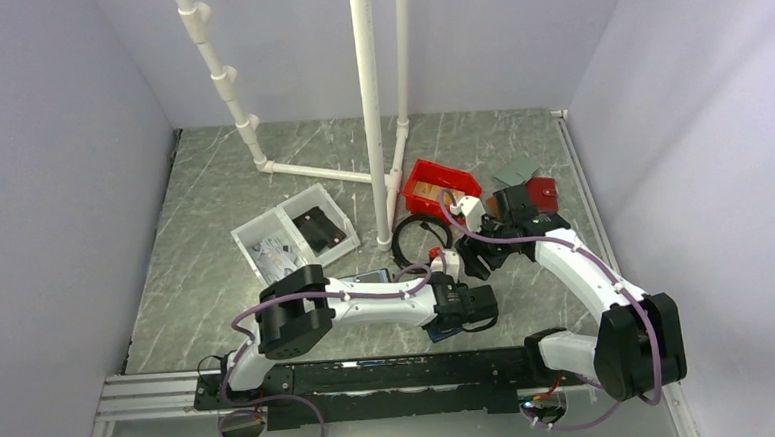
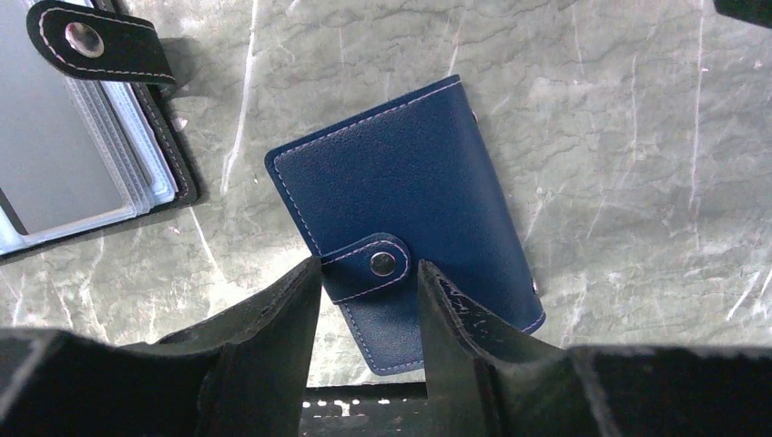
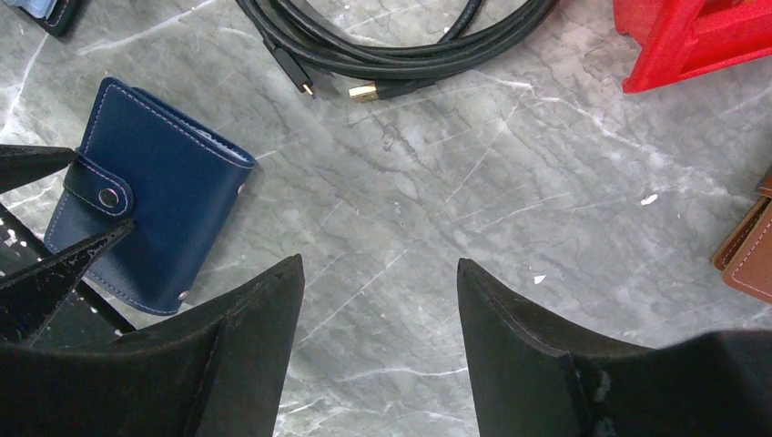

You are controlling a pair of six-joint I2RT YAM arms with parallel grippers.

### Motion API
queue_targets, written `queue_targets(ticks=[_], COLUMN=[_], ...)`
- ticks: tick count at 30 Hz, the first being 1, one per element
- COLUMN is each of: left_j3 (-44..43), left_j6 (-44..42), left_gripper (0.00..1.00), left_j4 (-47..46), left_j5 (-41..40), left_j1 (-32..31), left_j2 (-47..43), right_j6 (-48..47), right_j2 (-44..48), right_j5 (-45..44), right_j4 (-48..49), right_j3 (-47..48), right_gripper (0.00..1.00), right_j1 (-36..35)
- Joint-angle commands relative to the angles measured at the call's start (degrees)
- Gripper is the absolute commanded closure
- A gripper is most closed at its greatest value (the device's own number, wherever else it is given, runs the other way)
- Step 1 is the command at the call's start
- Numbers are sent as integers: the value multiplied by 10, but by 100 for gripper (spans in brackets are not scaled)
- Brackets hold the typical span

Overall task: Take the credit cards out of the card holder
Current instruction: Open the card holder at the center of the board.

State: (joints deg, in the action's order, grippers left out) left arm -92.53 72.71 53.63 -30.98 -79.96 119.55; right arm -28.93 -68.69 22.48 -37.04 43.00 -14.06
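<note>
The card holder (image 2: pixel 410 173) is a navy-blue wallet lying flat on the marble table, folded shut with its snap tab (image 2: pixel 378 264) fastened. My left gripper (image 2: pixel 369 269) is open and low over its near edge, one finger on each side of the tab. In the right wrist view the card holder (image 3: pixel 173 191) lies at the left, with the left gripper's fingertips (image 3: pixel 91 248) bracketing the tab. My right gripper (image 3: pixel 380 266) hangs open over bare table to the holder's right, holding nothing. The credit cards are hidden.
A black-edged folio (image 2: pixel 82 137) with clear sleeves lies open left of the holder. A coiled black cable (image 3: pixel 391 45), a red bin (image 3: pixel 701 36) and a brown wallet (image 3: pixel 751 255) lie beyond. A clear tray (image 1: pixel 294 233) and white pipes (image 1: pixel 373 109) stand behind.
</note>
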Motion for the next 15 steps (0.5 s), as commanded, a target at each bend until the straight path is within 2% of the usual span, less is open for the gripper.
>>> queue_targets(ticks=[1,6,13,15], left_j3=[8,19,20,21], left_j6=[20,24,32,34], left_gripper=[52,56,76,79], left_j4=[31,32,56,60], left_j5=[-24,-31,-35,-37], left_j1=[2,2,6,6], left_j2=[10,9,18,16], right_j6=[-3,-3,-4,-4], right_j2=[0,-1,-4,-5], right_j5=[12,13,15,15], right_j4=[-1,-1,-2,-3], right_j3=[12,12,13,13], right_gripper=[35,35,35,35], right_j1=[-3,-3,-3,-3])
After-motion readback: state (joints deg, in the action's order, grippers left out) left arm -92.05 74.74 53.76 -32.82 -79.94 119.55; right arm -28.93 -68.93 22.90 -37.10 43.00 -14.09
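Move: The blue card holder lies closed right under the left hand, its middle some 2 cm ahead, 2 cm to the right and 1 cm below, with the snap strap between the open fingertips. The open black card holder is centred about 14 cm left and 6 cm ahead, and the coiled cable some 16 cm ahead and 1 cm left. From the right hand, the blue card holder lies roughly 8 cm back, 10 cm left and 5 cm below. The left hand all but stays over the strap, easing only about half a centimetre forward and slightly left with barely any turn, while its half-open fingers close to about half their former gap. The left fingertip comes up at the snap button and the right one bears on the strap's rounded end, so that they take the snap between them, still short of fully shut. ##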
